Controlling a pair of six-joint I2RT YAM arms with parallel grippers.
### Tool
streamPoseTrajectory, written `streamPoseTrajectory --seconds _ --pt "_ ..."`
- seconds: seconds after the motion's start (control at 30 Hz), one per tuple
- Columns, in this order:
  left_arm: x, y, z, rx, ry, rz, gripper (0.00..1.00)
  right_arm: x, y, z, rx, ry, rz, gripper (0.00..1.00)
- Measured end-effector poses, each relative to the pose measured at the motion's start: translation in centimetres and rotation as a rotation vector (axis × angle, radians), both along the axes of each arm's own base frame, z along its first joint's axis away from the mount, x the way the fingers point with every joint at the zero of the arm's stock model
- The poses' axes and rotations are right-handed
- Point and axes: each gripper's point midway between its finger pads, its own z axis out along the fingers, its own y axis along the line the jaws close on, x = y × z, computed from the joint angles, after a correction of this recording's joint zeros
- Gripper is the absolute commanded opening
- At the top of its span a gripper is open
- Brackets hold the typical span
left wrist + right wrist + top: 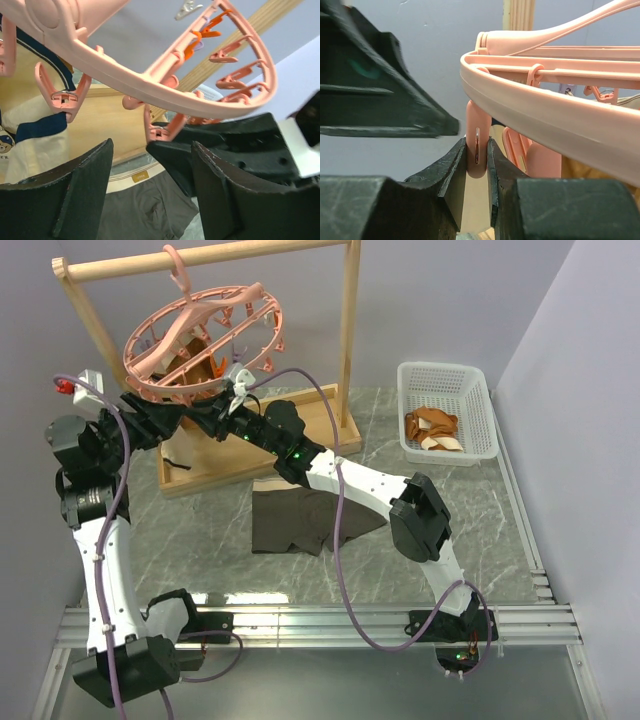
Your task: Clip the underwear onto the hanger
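The pink hanger (200, 335) hangs tilted from the wooden rack's rod. My right gripper (477, 167) is shut on one of its pink clips (476, 145) under the near edge of the ring (545, 115), and shows in the top view too (228, 408). My left gripper (152, 187) is open just below the ring (165, 97) with nothing between its fingers (75, 192), close beside the right one (195, 420). The underwear (300, 520), dark brown-grey with a pale waistband, lies flat on the table and is seen between the left fingers far below (145, 207).
The wooden rack (350, 350) stands on a tray base (215, 470) behind the grippers. A white and navy garment (30, 135) hangs from a hanger clip. A white basket (480, 415) at the right holds orange-and-cream garments (432, 428). Walls close both sides.
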Motion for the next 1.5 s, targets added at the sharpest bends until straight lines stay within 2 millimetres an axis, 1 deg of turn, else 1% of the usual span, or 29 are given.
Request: streamPoseTrajectory --seconds 0.13,0.23,0.33,0.47,0.6,0.8,0.93,0.97,1.0,1.03,1.07,1.1,1.17,1.2,1.23,1.27,1.3,1.37,1.47,1.5 --pt "1.0 -0.1 -0.6 0.0 0.016 0.006 0.67 0.0 0.0 0.0 -0.003 -0.006 -0.002 0.0" --pt "1.4 -0.6 -0.3 0.004 -0.004 -0.003 0.66 0.0 0.0 0.0 -0.005 -0.009 -0.004 0.0" --pt "1.7 -0.8 0.3 0.009 -0.029 -0.001 0.64 0.1 0.0 0.0 -0.007 -0.015 -0.009 0.0" --pt "2.1 -0.7 1.1 0.007 -0.062 0.021 0.58 0.0 0.1 0.0 -0.008 -0.023 -0.017 0.0" --pt "2.3 -0.9 1.2 0.002 -0.07 0.025 0.55 0.2 0.0 0.1 -0.007 -0.027 -0.03 0.0" --pt "2.8 -1.4 0.9 0.001 -0.067 0.015 0.54 0.2 0.0 0.1 -0.007 -0.031 -0.037 0.0" --pt "3.0 -1.3 0.7 -0.001 -0.064 0.024 0.39 0.2 0.0 0.1 -0.007 -0.031 -0.039 0.0" --pt "3.0 -1.2 0.7 -0.001 -0.065 0.028 0.26 0.2 0.0 0.1 -0.007 -0.031 -0.04 0.0" --pt "3.1 -1.2 0.8 -0.002 -0.067 0.032 0.2 0.2 0.0 0.1 -0.006 -0.033 -0.042 0.0" --pt "3.1 -1.0 0.9 0.007 -0.075 0.041 0.1 0.2 0.0 0.2 -0.005 -0.034 -0.042 0.0" --pt "3.1 -1.0 1.0 0.003 -0.077 0.041 0.06 0.3 0.0 0.2 -0.004 -0.035 -0.043 0.0" --pt "3.2 -1.0 1.0 0.008 -0.082 0.042 0.02 0.3 0.0 0.2 -0.002 -0.034 -0.045 0.08" --pt "3.2 -1.0 1.1 0.008 -0.086 0.042 0.0 0.3 -0.1 0.2 -0.002 -0.034 -0.048 0.21" --pt "3.2 -1.0 1.1 0.007 -0.086 0.041 0.0 0.3 -0.1 0.1 -0.004 -0.033 -0.049 0.36" --pt "3.2 -1.0 1.0 0.006 -0.084 0.04 0.0 0.2 -0.2 0.0 -0.006 -0.032 -0.048 0.42" --pt "3.3 -1.0 1.1 0.003 -0.087 0.041 0.0 0.1 -0.2 -0.3 -0.016 -0.027 -0.042 0.46" --pt "3.3 -1.0 1.1 0.002 -0.089 0.041 0.0 -0.2 -0.2 -0.8 -0.028 -0.024 -0.035 0.53" --pt "3.4 -1.0 1.1 0.0 -0.088 0.041 0.01 -0.8 -0.1 -1.9 -0.055 -0.011 -0.019 0.57" --pt "3.4 -1.0 1.2 0.0 -0.092 0.041 0.01 -1.6 -0.6 -3.7 -0.11 0.019 -0.001 0.57" --pt "3.4 -1.0 1.2 0.0 -0.093 0.04 0.0 -2.0 -0.9 -4.4 -0.13 0.03 0.011 0.54"
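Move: The pink clip on the hanger's near rim stands about 3 cm ahead of the open left hand, 1 cm to its right and 1 cm higher; the right hand already has that clip between its fingertips. From the left hand, the clip with the cream cloth is some 3 cm ahead and 5 cm left, the orange clip about 9 cm ahead and 6 cm right, both slightly higher. The grey underwear lies roughly 25 cm right, 7 cm back and nearly 40 cm below. The left fingers shut on the pink clip that the right hand is holding: the left hand eases forward about 3 cm, rising slightly, with its open fingers around the clip, then closes. The right hand keeps its grip almost motionless until the left has pinched, then opens and draws away from the rim, down some 4 cm and back about 2. ##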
